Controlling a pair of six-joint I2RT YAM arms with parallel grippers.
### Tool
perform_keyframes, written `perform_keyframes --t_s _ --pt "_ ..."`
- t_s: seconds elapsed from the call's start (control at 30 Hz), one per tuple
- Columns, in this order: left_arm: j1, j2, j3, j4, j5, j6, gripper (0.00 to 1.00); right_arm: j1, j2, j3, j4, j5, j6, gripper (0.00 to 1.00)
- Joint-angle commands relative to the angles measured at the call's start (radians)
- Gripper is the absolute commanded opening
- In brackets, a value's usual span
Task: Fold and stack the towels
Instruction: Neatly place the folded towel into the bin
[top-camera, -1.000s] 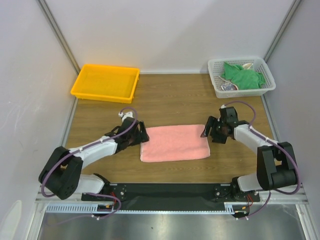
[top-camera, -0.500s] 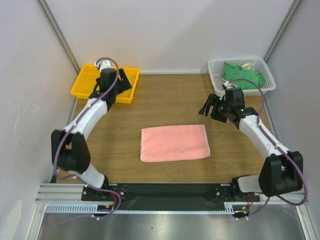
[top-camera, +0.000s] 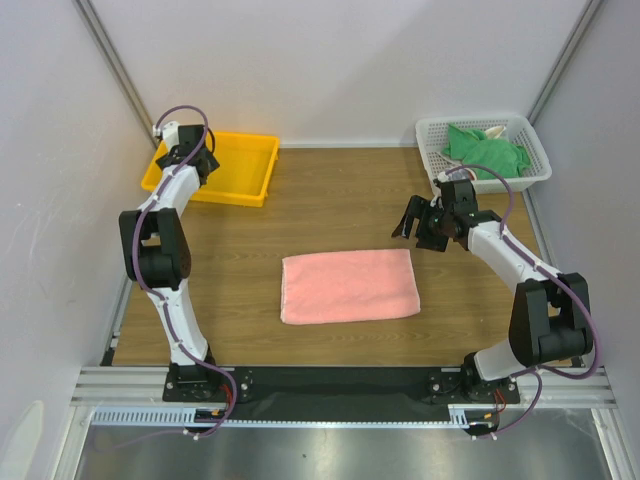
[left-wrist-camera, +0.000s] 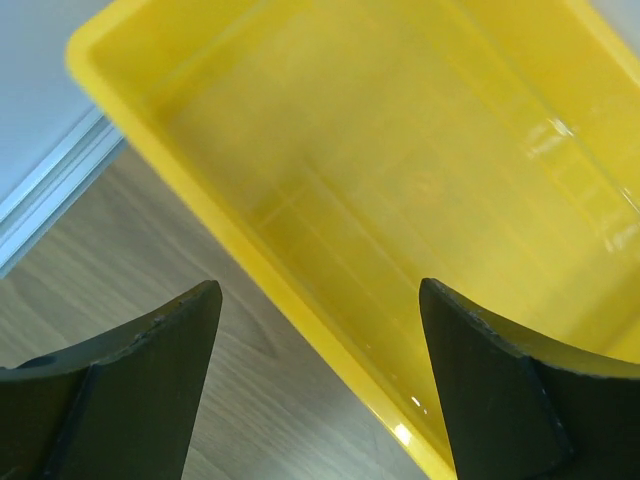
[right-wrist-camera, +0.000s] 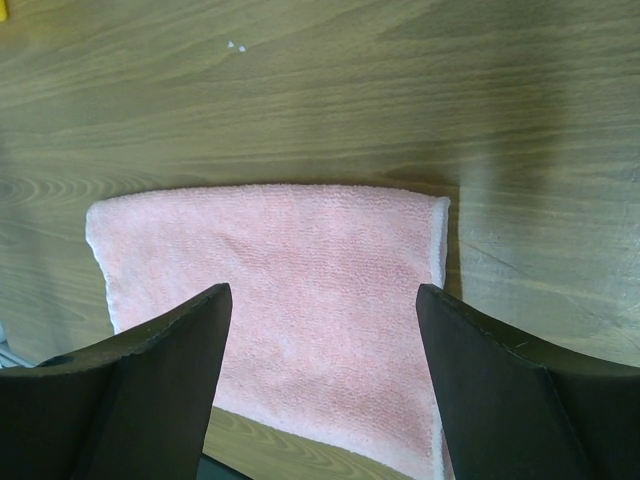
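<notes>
A salmon-pink towel (top-camera: 349, 285) lies folded flat in the middle of the table, and the right wrist view shows it (right-wrist-camera: 280, 290) below the fingers. A green towel (top-camera: 485, 150) sits crumpled in the white mesh basket (top-camera: 534, 176), with a pale scrap of cloth (top-camera: 494, 131) behind it. My right gripper (top-camera: 415, 222) (right-wrist-camera: 322, 290) hovers open above the table beyond the pink towel's far right corner, holding nothing. Far from the towels, my left gripper (top-camera: 197, 163) (left-wrist-camera: 320, 290) is open and empty over the near rim of the yellow tray (left-wrist-camera: 330, 330).
The yellow tray (top-camera: 250, 192) stands at the back left with nothing in it. At the back right corner the mesh basket stands against the wall. White walls close in the table on three sides. Bare wood surrounds the pink towel.
The left arm swung from the pink towel's left edge up to the yellow tray. The right gripper lifted back from the towel's right edge. The towel lies unchanged.
</notes>
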Motion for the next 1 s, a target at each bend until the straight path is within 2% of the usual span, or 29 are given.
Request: perform_keyframes --t_s 0.0,0.13,0.47,0.7,0.73,0.8,0.9,0.97 --pt "0.013 0.021 0.048 -0.06 -0.092 -0.146 0.86 -0.002 0.03 0.037 0.006 -0.015 -0.01 0.81" --pt "0.023 0.053 0.039 -0.098 -0.122 -0.298 0.82 -0.005 0.059 0.061 -0.003 -0.018 -0.014 0.81" --pt "0.027 0.114 0.024 -0.079 -0.083 -0.464 0.77 -0.021 0.073 0.069 -0.019 -0.034 -0.014 0.8" --pt "0.03 0.146 0.01 -0.103 -0.069 -0.596 0.61 -0.025 0.052 0.068 -0.033 -0.017 -0.001 0.8" --pt "0.03 0.145 0.005 -0.103 -0.069 -0.604 0.54 -0.025 0.047 0.065 -0.031 -0.017 0.001 0.8" --pt "0.032 0.131 -0.004 -0.123 -0.082 -0.646 0.49 -0.025 0.042 0.063 -0.033 -0.015 0.003 0.8" --pt "0.03 0.071 -0.08 -0.108 -0.095 -0.689 0.38 -0.024 0.036 0.063 -0.042 -0.009 0.004 0.8" --pt "0.029 0.027 -0.168 -0.093 -0.115 -0.703 0.35 -0.025 0.033 0.06 -0.042 -0.008 0.004 0.8"
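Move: The yellow bin's near rim, at the spot to grip, lies about 8 cm below the left gripper, some 1 cm back and 1 cm left. The bin's middle is about 9 cm ahead of that gripper and 3 cm right; its near-left corner is roughly 2 cm ahead and 15 cm left. From the right gripper, that rim spot is about 18 cm ahead and 60 cm left; the folded pink towel's middle is 9 cm back, 14 cm left and 10 cm below. Lower the left gripper about 9 cm onto the yellow bin's near rim, easing it back a couple of centimetres, while turning it some 30 degrees counter-clockwise. Straddle the rim with one finger outside and one inside, then close from nearly wide open to about a third, pinching the bin's wall, and finish with a slight pull back towards the base. ##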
